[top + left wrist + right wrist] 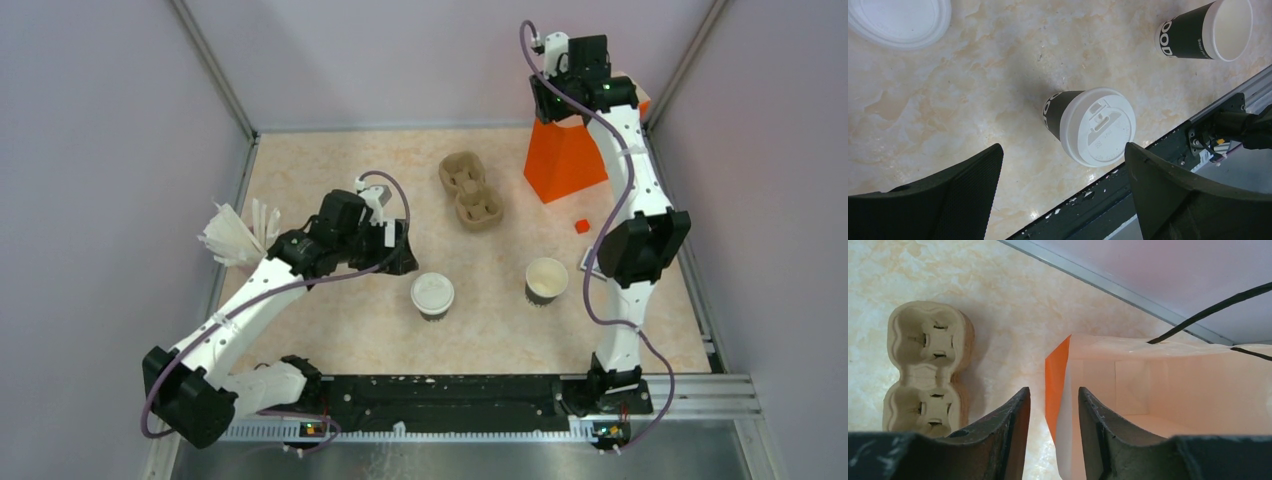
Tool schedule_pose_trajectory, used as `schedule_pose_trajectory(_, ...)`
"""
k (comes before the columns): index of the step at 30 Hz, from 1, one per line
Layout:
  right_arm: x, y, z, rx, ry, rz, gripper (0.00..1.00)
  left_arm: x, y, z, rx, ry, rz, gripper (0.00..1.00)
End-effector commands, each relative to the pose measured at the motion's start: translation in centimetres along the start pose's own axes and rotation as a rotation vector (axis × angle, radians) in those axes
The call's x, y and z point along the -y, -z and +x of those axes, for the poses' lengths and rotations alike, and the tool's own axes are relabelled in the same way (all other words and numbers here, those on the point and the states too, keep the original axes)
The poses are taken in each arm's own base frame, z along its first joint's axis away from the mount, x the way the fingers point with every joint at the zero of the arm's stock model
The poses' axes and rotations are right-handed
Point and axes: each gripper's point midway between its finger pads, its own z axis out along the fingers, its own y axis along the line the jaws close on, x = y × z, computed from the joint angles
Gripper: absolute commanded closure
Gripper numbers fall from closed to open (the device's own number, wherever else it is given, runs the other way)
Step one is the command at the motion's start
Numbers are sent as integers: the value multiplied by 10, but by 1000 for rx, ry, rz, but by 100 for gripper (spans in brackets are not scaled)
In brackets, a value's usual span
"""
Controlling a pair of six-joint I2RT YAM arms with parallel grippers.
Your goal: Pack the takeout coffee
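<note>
The takeout coffee (pixel 432 295) is a dark-walled paper cup with a round white lid, standing upright near the table's front middle. In the left wrist view the takeout coffee (pixel 1095 127) sits just beyond my fingertips. My left gripper (pixel 395 250) (pixel 1063 150) hovers to its left, open and empty. My right gripper (pixel 585 100) (pixel 1054 390) is high at the back right, over the orange paper bag (pixel 562 160). Its jaws are open a little and straddle the bag's (pixel 1055 380) near upright wall, with a gap on each side.
A second cup (pixel 546 280) (pixel 1205 30) stands without a lid to the right of the coffee. A brown pulp two-cup tray (pixel 470 188) (pixel 925 370) lies left of the bag. White napkins (pixel 235 235) lie at the left edge. A loose white lid (pixel 898 20) lies near my left gripper. A black rail (pixel 450 400) runs along the front.
</note>
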Motion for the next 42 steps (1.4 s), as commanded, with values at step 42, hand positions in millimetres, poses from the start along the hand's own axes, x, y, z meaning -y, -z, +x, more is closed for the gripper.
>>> schedule_pose_trajectory(42,-134,141,64,-35,185,-322,100,11,11,-45,107,-84,-11,2)
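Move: Between the right hand's half-open fingers is the wall at the orange bag's left end; the bag's middle lies about 8 cm to the right, 3 cm ahead and some 14 cm below. The cup carrier is some 16 cm to the left and level with the hand, the empty cup about 28 cm back and nearly in line, both down on the table. From the left hand the bag stands roughly 33 cm ahead and 39 cm to the right, a little lower. Sinking about 2 cm over the bag's left rim, the right hand shuts its fingers on the paper wall, then hauls the bag back towards the base and the empty cup by some 18 cm. Later in the pull it also swings about 7 cm left, the wrist turning some 20 degrees counter-clockwise, height nearly kept and the rim still pinched. ##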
